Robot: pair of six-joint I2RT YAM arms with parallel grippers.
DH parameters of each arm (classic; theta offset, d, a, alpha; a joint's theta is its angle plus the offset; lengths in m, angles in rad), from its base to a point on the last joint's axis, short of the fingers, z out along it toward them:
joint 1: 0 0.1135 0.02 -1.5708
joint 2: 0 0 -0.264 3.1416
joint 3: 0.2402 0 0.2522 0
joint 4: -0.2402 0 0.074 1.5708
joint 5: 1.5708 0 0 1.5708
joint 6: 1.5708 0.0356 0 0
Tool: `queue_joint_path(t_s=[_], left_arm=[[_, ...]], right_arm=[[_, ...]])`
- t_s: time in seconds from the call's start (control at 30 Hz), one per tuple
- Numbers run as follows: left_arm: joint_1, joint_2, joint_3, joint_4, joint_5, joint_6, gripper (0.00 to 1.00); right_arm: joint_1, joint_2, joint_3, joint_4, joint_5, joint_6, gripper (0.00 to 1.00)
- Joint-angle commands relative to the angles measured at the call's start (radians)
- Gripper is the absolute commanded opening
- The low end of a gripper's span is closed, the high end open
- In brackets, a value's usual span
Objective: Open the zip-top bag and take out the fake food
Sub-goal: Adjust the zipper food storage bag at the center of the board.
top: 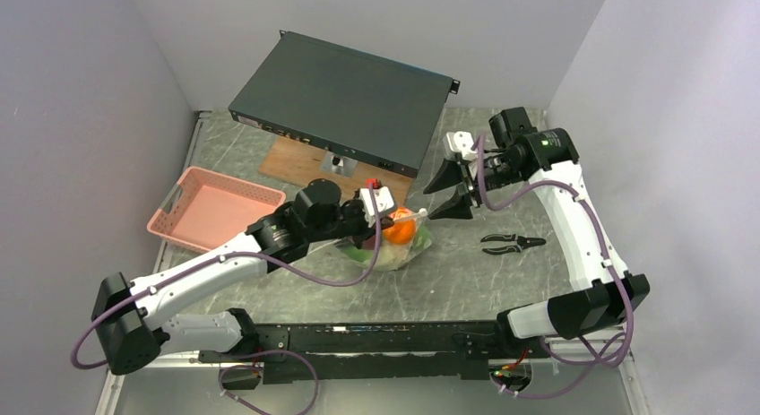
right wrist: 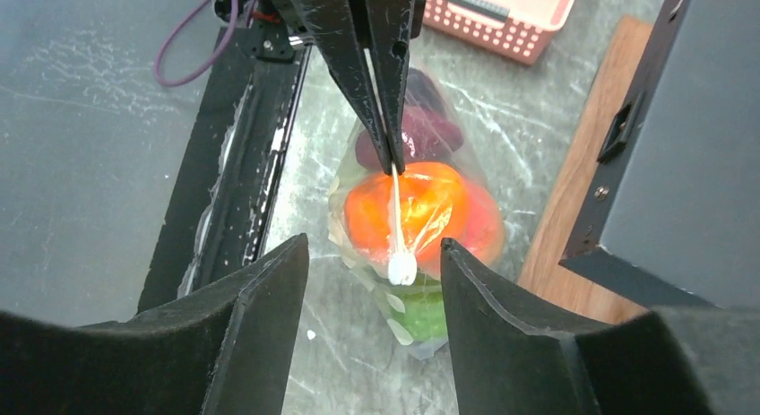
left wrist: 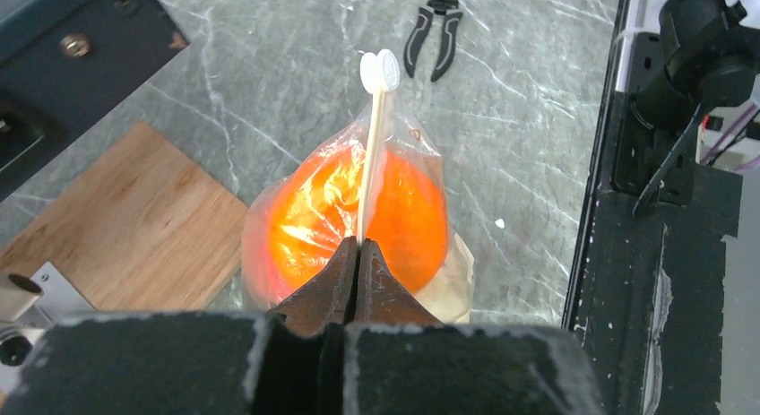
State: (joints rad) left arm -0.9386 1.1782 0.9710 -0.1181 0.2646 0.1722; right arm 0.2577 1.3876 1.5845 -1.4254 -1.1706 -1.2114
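Note:
The clear zip-top bag (top: 396,245) hangs over the marble table, bulging with fake food: an orange ball (left wrist: 309,218), a dark purple piece (right wrist: 428,133) and a green piece (right wrist: 428,315). My left gripper (left wrist: 358,246) is shut on the bag's white zip strip (left wrist: 372,159), holding it up. The strip ends in a white slider tab (right wrist: 401,268). My right gripper (right wrist: 373,245) is open, its fingers standing either side of that tab without touching it. In the top view the right gripper (top: 432,203) sits just right of the bag.
Black pliers (top: 511,243) lie right of the bag. A pink mesh basket (top: 211,213) stands at the left. Behind are a wooden board (top: 300,161) and a flat black equipment box (top: 345,97). A black rail (top: 358,341) runs along the near edge.

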Motion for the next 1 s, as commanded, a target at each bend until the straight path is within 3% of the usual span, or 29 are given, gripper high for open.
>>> queue_joint_path(t_s=[0.0,0.17,0.4,0.5,0.97], left_arm=[[0.011,-0.081,-0.054,0.175,-0.033,-0.089,0.0],[0.012,-0.141,-0.102,0.232,-0.036,-0.101,0.0],[0.012,-0.155,-0.093,0.269,0.031,-0.094,0.0],[0.012,-0.135,-0.071,0.282,0.049,-0.101,0.0],[0.011,-0.079,-0.042,0.421,0.107,-0.164,0.0]], right_arm=[[-0.047,-0.033,0.046,-0.06,-0.127,-0.005,0.58],[-0.144,-0.071,-0.13,0.051,-0.166,-0.001,0.59],[-0.15,-0.047,-0.212,0.015,-0.272,-0.14,0.79],[-0.128,-0.03,-0.218,0.005,-0.303,-0.158,0.82],[-0.107,-0.024,-0.321,0.169,-0.397,0.07,0.87]])
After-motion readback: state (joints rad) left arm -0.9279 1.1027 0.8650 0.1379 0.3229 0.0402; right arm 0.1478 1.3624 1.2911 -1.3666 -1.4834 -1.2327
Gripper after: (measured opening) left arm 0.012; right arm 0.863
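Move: The left hand is already shut on the bag's zip strip, whose white knobbed end sticks out some 6 cm to its right, 2 cm ahead and about 1 cm lower. The orange food lies about 3 cm right, 1 cm back and 6 cm below that hand, the purple food roughly 3 cm left, 2 cm back and 8 cm below. From the empty, half-open right hand, the strip end is about 3 cm left, 1 cm back and 5 cm below. Upwards goes the left hand, about 3.5 cm, swaying left and back right while its fingers tip up some 10–15 degrees and keep their pinch on the strip. The right hand rises briefly, swings right while sinking about 3.5 cm, then returns left towards the strip end, opening wider as its fingers tilt up and roll; no grip is taken. ##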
